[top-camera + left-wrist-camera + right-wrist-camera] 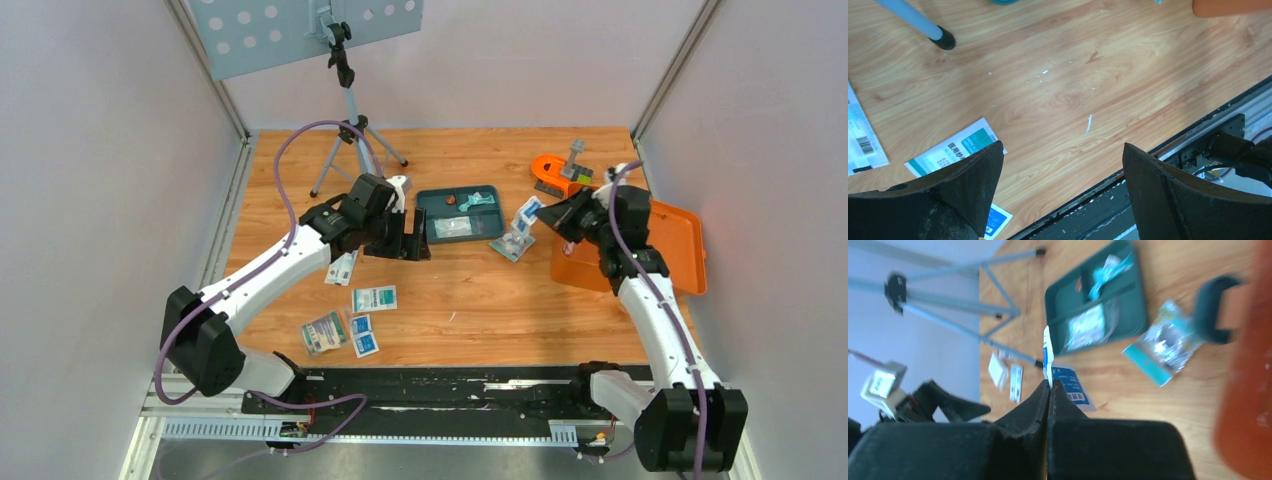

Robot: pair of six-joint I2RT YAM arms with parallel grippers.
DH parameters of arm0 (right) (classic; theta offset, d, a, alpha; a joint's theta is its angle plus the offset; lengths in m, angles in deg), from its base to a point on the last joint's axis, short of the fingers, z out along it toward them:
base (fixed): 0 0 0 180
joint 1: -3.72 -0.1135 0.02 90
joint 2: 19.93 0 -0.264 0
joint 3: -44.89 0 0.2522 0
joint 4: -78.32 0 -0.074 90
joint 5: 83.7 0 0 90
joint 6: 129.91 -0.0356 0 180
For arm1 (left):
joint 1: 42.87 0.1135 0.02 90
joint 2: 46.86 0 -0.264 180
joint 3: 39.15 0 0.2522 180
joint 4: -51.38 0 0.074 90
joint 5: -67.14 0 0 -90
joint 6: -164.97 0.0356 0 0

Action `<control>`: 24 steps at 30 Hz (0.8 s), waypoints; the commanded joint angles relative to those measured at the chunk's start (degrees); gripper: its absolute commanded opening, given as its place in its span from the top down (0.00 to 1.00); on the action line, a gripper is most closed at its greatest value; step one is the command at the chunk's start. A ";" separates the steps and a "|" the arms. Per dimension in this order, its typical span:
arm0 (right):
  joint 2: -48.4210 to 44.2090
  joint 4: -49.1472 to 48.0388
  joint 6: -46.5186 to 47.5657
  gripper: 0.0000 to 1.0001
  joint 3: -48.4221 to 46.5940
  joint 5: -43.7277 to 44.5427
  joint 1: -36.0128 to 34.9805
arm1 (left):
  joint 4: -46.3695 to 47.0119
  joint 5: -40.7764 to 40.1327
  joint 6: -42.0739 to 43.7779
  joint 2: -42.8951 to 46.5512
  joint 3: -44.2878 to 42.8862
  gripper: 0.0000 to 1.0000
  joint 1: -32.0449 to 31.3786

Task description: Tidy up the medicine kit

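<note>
The orange medicine kit (685, 240) lies at the right edge of the table, partly hidden behind my right arm; it is an orange blur (1243, 390) in the right wrist view. My right gripper (547, 216) (1050, 382) hovers just left of the kit, shut on a thin white-and-blue sachet (527, 212) (1047, 355) seen edge-on. My left gripper (408, 245) (1062, 146) hangs open over bare wood beside the dark teal tray (489, 208), with nothing between its fingers.
The teal tray (1135, 300) holds a clear packet and small items. A clear-and-teal pouch (512, 243) (1163, 347) lies between tray and kit. Several sachets (374, 298) (955, 150) lie front left. A small orange curved piece (550, 170) and a tripod (350, 140) stand at the back.
</note>
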 commanded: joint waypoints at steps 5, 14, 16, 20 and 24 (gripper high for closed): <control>-1.55 6.83 8.11 1.00 -5.78 -0.42 18.32 | -1.53 -1.26 3.21 0.78 -2.52 0.04 0.98; 7.27 6.47 12.66 1.00 -7.82 1.23 26.68 | -1.44 -1.55 2.90 2.57 -0.04 0.04 3.52; 9.51 4.91 12.90 1.00 -8.51 2.53 26.79 | -1.26 -1.64 2.88 2.95 0.52 0.04 3.89; 14.95 3.69 13.51 0.76 -11.69 3.43 26.82 | -1.64 -2.60 2.69 3.44 1.21 0.04 4.26; 13.74 4.06 14.19 0.43 -14.39 6.17 26.53 | -1.90 -3.38 2.33 4.47 2.07 0.03 5.00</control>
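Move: The right hand, already pinching the blue sachet, has the orange box about 19 cm to its right, 5 cm ahead and some 16 cm below. The clear packet lies roughly 8 cm ahead, level sideways, 20 cm down; the green tray is some 16 cm ahead, 12 cm to the left, 19 cm down. From the left hand the orange box lies about 43 cm right, 11 cm ahead and 12 cm lower. The right hand sweeps some 18 cm right over the orange box, dips and opens, releasing the blue sachet. ##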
